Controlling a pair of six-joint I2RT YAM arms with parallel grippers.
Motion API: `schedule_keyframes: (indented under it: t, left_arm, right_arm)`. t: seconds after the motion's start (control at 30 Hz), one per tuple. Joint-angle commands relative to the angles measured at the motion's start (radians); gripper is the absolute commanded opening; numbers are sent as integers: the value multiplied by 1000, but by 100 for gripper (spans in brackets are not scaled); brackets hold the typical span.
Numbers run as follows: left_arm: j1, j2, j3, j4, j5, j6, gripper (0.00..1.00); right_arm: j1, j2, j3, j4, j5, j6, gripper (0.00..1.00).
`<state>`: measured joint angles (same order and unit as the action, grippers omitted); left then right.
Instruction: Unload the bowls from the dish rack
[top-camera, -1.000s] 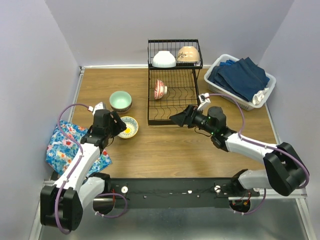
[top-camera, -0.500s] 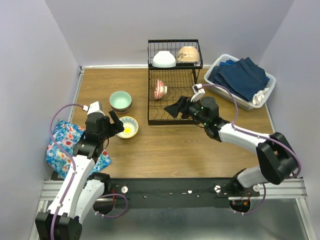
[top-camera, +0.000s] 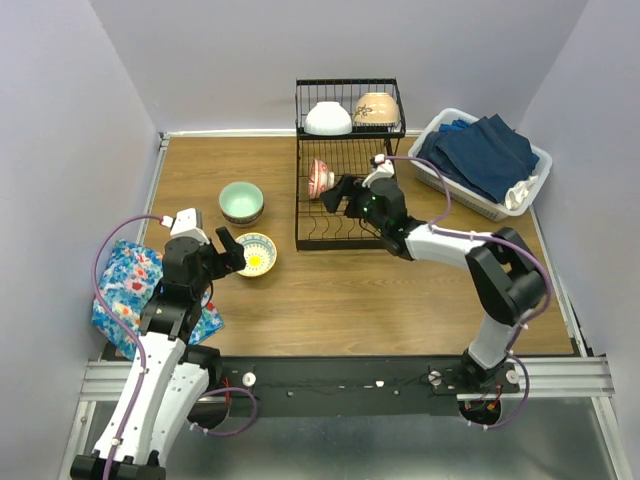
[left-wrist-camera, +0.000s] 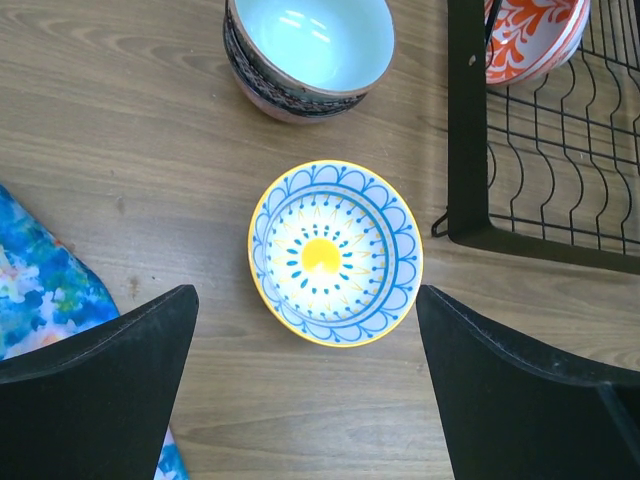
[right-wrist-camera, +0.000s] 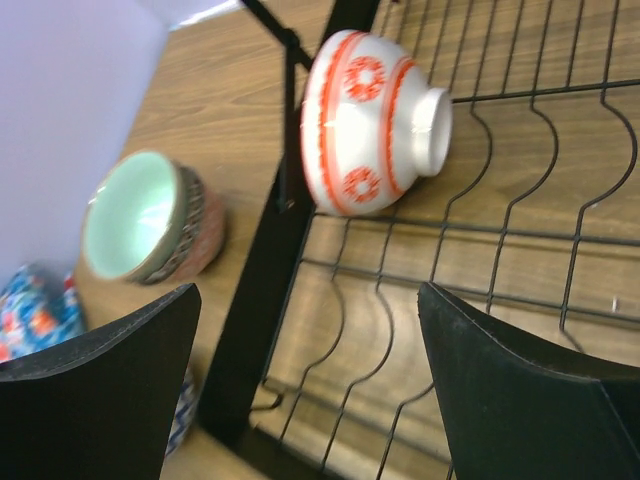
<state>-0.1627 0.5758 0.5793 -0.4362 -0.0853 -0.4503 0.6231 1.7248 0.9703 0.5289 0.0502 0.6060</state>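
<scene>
The black wire dish rack (top-camera: 372, 196) holds a red-patterned bowl (top-camera: 320, 178) on its side in the lower tray, and a white bowl (top-camera: 328, 119) and a beige bowl (top-camera: 376, 108) upside down on the upper shelf. A mint-green bowl (top-camera: 241, 202) tops a stack on the table. A blue-and-yellow bowl (top-camera: 256, 253) sits upright nearby. My right gripper (top-camera: 333, 195) is open over the lower tray, just short of the red-patterned bowl (right-wrist-camera: 370, 125). My left gripper (top-camera: 230, 254) is open and empty, just left of the blue-and-yellow bowl (left-wrist-camera: 335, 252).
A white plastic basket (top-camera: 441, 121) of blue cloths stands right of the rack. A blue floral cloth (top-camera: 125, 295) lies at the left front under my left arm. Walls close off the left, back and right. The rack's thick black frame (left-wrist-camera: 468, 150) lies right of the blue-and-yellow bowl.
My right gripper has moved back and left over the rack's lower tray, toward the red-patterned bowl. My left arm has drawn back slightly from the blue-and-yellow bowl.
</scene>
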Motion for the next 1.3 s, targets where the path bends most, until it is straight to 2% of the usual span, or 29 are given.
schedule_keyframes:
  t: [0.0, 0.17, 0.43, 0.73, 1.0, 1.13, 1.27]
  left_arm:
    - [5, 9, -24, 34, 33, 19, 99]
    - [3, 24, -19, 28, 33, 28, 99]
    - [0, 32, -16, 25, 33, 33, 99]
    - [-3, 41, -16, 21, 29, 36, 99]
    - [-5, 44, -19, 25, 30, 38, 99]
    - [-5, 47, -19, 25, 30, 39, 99]
    - [-5, 44, -19, 25, 27, 41, 99]
  right_arm:
    - [7, 142, 103, 54, 117, -40, 100]
    - [7, 245, 194, 123, 146, -69, 100]
    - [4, 389, 321, 143, 135, -89, 100]
    - [-13, 473, 416, 108, 134, -97, 100]
    - [-19, 501, 433, 92, 154, -109, 100]
    - [-19, 518, 452, 95, 97, -126, 96]
    - [-19, 515, 461, 86, 54, -132, 88]
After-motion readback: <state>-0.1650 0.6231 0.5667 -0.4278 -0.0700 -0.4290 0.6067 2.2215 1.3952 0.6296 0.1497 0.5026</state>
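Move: In the rack, the red-patterned bowl lies on its side about 13 cm ahead of the right hand, 5 cm to its left and 8 cm lower. The rack's left side runs some 6 cm left of that bowl. On the table, from the right hand, the green bowl stack stands roughly 5 cm ahead and 25 cm left, the yellow-centred bowl 9 cm back and 21 cm left. From the left hand, the red-patterned bowl is about 28 cm ahead and 22 cm right, 9 cm lower. Reaching into the rack with open fingers, the right hand goes forward about 11 cm towards the red-patterned bowl, sinking 6 cm and easing 4 cm left. It dips early, runs nearly level, then slows and settles lower until its fingers straddle the bowl between rim and foot, just starting to close; the wrist barely turns. ##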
